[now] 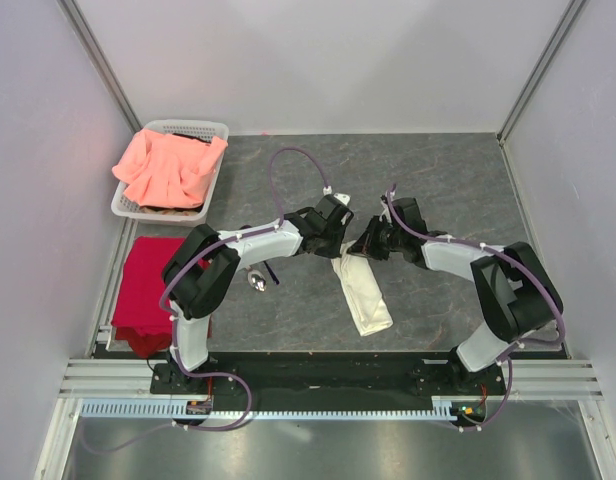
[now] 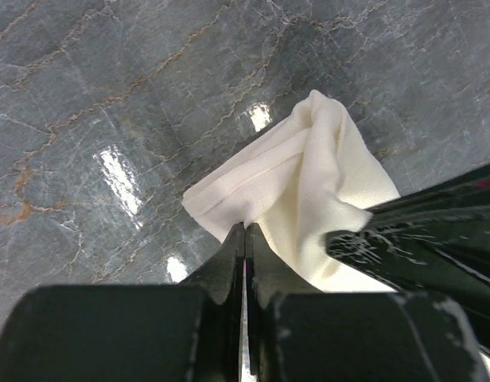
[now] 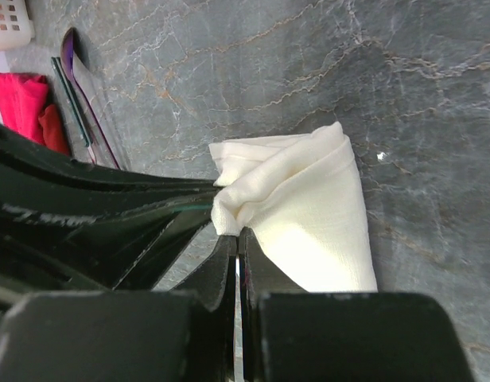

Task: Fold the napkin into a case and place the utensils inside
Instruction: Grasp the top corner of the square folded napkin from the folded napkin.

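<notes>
The napkin (image 1: 362, 294) lies as a narrow cream-white folded strip on the grey table between the two arms. My left gripper (image 2: 245, 226) is shut on the hem at the strip's far end. My right gripper (image 3: 238, 233) is shut on a bunched corner of that same end, right beside the left one. In the top view both grippers (image 1: 338, 248) (image 1: 366, 246) meet over the strip's far end. The napkin (image 2: 309, 171) (image 3: 313, 219) puckers where it is pinched. The utensils (image 1: 258, 279) (image 3: 79, 95) lie on the table left of the strip, partly under the left arm.
A white basket (image 1: 220, 130) at the back left holds a salmon-pink cloth (image 1: 168, 165). A red cloth (image 1: 146, 285) lies at the table's left edge. White walls close in the sides and back.
</notes>
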You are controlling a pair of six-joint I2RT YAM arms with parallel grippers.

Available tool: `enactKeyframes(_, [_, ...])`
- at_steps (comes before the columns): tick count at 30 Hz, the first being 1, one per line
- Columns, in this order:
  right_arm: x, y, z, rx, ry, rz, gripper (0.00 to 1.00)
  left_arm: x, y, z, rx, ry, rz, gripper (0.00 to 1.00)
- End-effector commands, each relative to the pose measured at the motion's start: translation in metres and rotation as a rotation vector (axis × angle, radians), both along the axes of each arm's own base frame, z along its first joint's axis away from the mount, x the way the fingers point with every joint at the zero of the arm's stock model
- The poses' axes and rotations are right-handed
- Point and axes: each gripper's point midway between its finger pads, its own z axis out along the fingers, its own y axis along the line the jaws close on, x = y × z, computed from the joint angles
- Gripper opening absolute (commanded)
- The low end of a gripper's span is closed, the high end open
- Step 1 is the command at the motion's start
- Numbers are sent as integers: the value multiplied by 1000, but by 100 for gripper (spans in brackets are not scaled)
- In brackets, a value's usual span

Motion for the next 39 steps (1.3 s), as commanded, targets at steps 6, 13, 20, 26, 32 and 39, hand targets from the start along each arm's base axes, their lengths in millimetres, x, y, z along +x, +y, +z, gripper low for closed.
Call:
enactKeyframes(6, [4,24,-12,95,21,40,0,-6,-22,29,-146,21,-18,2])
enactKeyframes(13, [8,34,-33,133,46,46,0,-14,-29,41,-221,50,-17,2])
enactKeyframes(20, [-5,32,-40,112,55,59,0,-10,-22,46,-256,62,44,2])
enactKeyframes(26, [-9,47,-35,121,36,133,0,-11,-28,40,-279,91,32,2])
enactKeyframes(32, [-3,46,-35,66,38,147,7,-14,-15,31,-258,101,94,2])
enactKeyframes(39, [-12,24,-16,7,-10,138,35,-11,-3,32,-236,75,108,2])
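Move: The folded napkin's far left corner is pinched in the left fingertips, and the flap corner already held in the right fingers is taken there: from the right hand some 5 cm left, 1 cm back and 4 cm below. The napkin's middle lies about 9 cm back and 1 cm to the right of the right hand, 5 cm below. The purple spoon lies roughly 20 cm to its left, 1 cm back, the silver spoon's bowl 21 cm left and 7 cm back. The napkin's flap corner is carried down and left by the right hand, about 4 cm each way, the descent coming early, until it sits beside the left fingertips. There the right fingers open part way and begin to ease back to the right and slightly up, while the left hand, still pinching, draws its corner back nearly 2 cm and finally a little left. ##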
